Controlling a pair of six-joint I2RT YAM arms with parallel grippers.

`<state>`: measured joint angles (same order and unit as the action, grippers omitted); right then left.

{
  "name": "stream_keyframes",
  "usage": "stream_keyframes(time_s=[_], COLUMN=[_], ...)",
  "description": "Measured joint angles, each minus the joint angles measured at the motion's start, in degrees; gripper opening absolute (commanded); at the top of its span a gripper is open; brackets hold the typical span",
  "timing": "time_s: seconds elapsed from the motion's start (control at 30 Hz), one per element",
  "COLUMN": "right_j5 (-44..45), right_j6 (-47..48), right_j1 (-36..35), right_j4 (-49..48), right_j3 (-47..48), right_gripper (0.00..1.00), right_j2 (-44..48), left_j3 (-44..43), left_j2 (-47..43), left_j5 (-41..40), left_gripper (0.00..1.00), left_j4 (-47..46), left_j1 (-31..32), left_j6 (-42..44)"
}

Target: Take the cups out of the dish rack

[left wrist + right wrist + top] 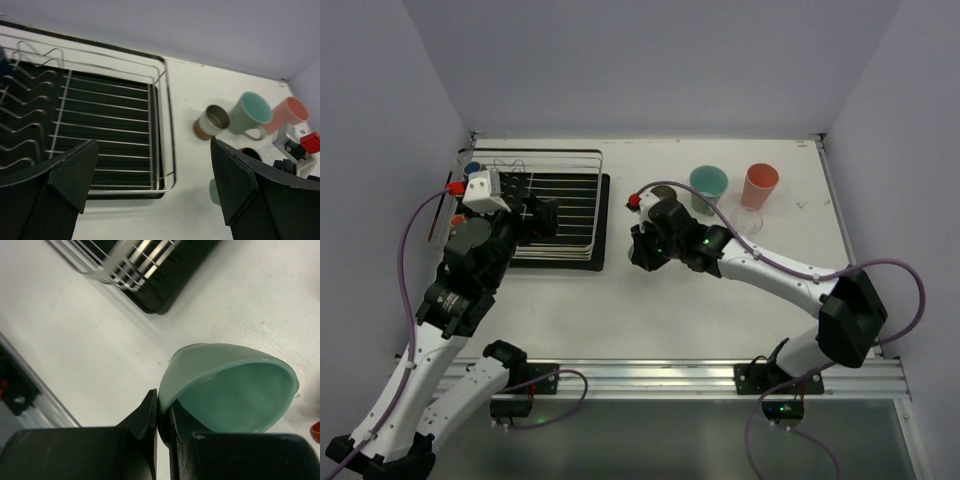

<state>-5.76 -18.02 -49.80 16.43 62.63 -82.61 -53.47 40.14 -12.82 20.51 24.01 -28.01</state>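
The silver wire dish rack [560, 200] on its black tray sits at the far left; it also shows in the left wrist view [110, 115]. My left gripper [540, 217] hangs open and empty over the rack, jaws wide apart [155, 190]. My right gripper [642, 250] is just right of the rack, shut on the rim of a pale teal cup [230, 385], one finger inside and one outside [162, 415]. A teal mug [708, 185], a pink tumbler [760, 185] and a brown-based metallic cup [211, 122] stand on the table right of the rack. A blue cup [472, 168] sits at the rack's far left corner.
A clear glass [748, 221] stands near the pink tumbler. The rack's near right corner [150, 270] lies close to my right gripper. White walls close the table at the back and sides. An orange edge [316, 432] shows at the right of the right wrist view.
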Motion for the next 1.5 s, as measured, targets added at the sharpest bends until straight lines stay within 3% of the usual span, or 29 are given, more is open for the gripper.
stream_keyframes(time_s=[0.27,0.7,0.77,0.8,1.03,1.2,1.33,1.5], right_j5=[7.32,12.76,13.0,13.14,14.01,13.68,11.45,8.63], right_j6=[5.6,10.78,11.28,11.43,11.32,10.93,9.84,8.04], right_j1=[0.0,2.38,2.45,2.45,2.62,2.62,2.62,2.62], right_j4=[9.77,12.26,12.5,12.52,12.72,12.66,11.26,7.54], right_j3=[10.47,18.25,18.78,18.8,18.91,18.16,15.41,10.49], right_gripper=[0.0,0.03,0.07,0.17,0.59,0.61,0.68,0.73], right_j2=[-17.25,-28.2,-28.65,-28.74,-28.74,-26.8,-19.8,-8.98], left_j3=[7.85,9.29,9.22,9.11,5.22,2.51,0.31,-1.11], left_j2=[-7.72,-6.21,-5.35,-4.63,2.21,6.05,10.1,15.63], left_j5=[-12.41,-15.06,-15.06,-15.02,-14.23,-14.93,-17.42,-16.96], left_gripper=[1.0,1.0,1.0,1.0,1.0,1.0,1.0,0.96], left_j4=[4.96,5.49,5.46,5.62,6.64,6.08,5.31,3.19], left_j1=[0.0,0.0,0.0,0.0,0.0,0.0,-0.72,-9.7], left_j6=[7.93,9.6,9.57,9.46,6.97,5.01,4.48,4.35])
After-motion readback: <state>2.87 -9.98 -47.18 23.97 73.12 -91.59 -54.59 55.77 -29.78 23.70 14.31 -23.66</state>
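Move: My right hand holds the green cup by its rim, and goes to a clear patch of table about 8 cm ahead, 2 cm to its right and 14 cm below. Beyond that patch by about 12 cm, and 2 cm right of it, stands the steel cup; the orange cup sits some 11 cm right and 1 cm nearer. From my left hand, the rack's orange mug lies roughly 28 cm left, 9 cm ahead and 28 cm below. My right hand lowers the green cup about 11 cm and carries it some 8 cm forward, tipping the fingers nearly 30 degrees steeper. I open them to let go of the rim, then climb roughly 10 cm, easing slightly back. Meanwhile my open left hand swings left and down, pauses, then goes forward and left again, turning counter-clockwise towards the cups at the rack's left side. ##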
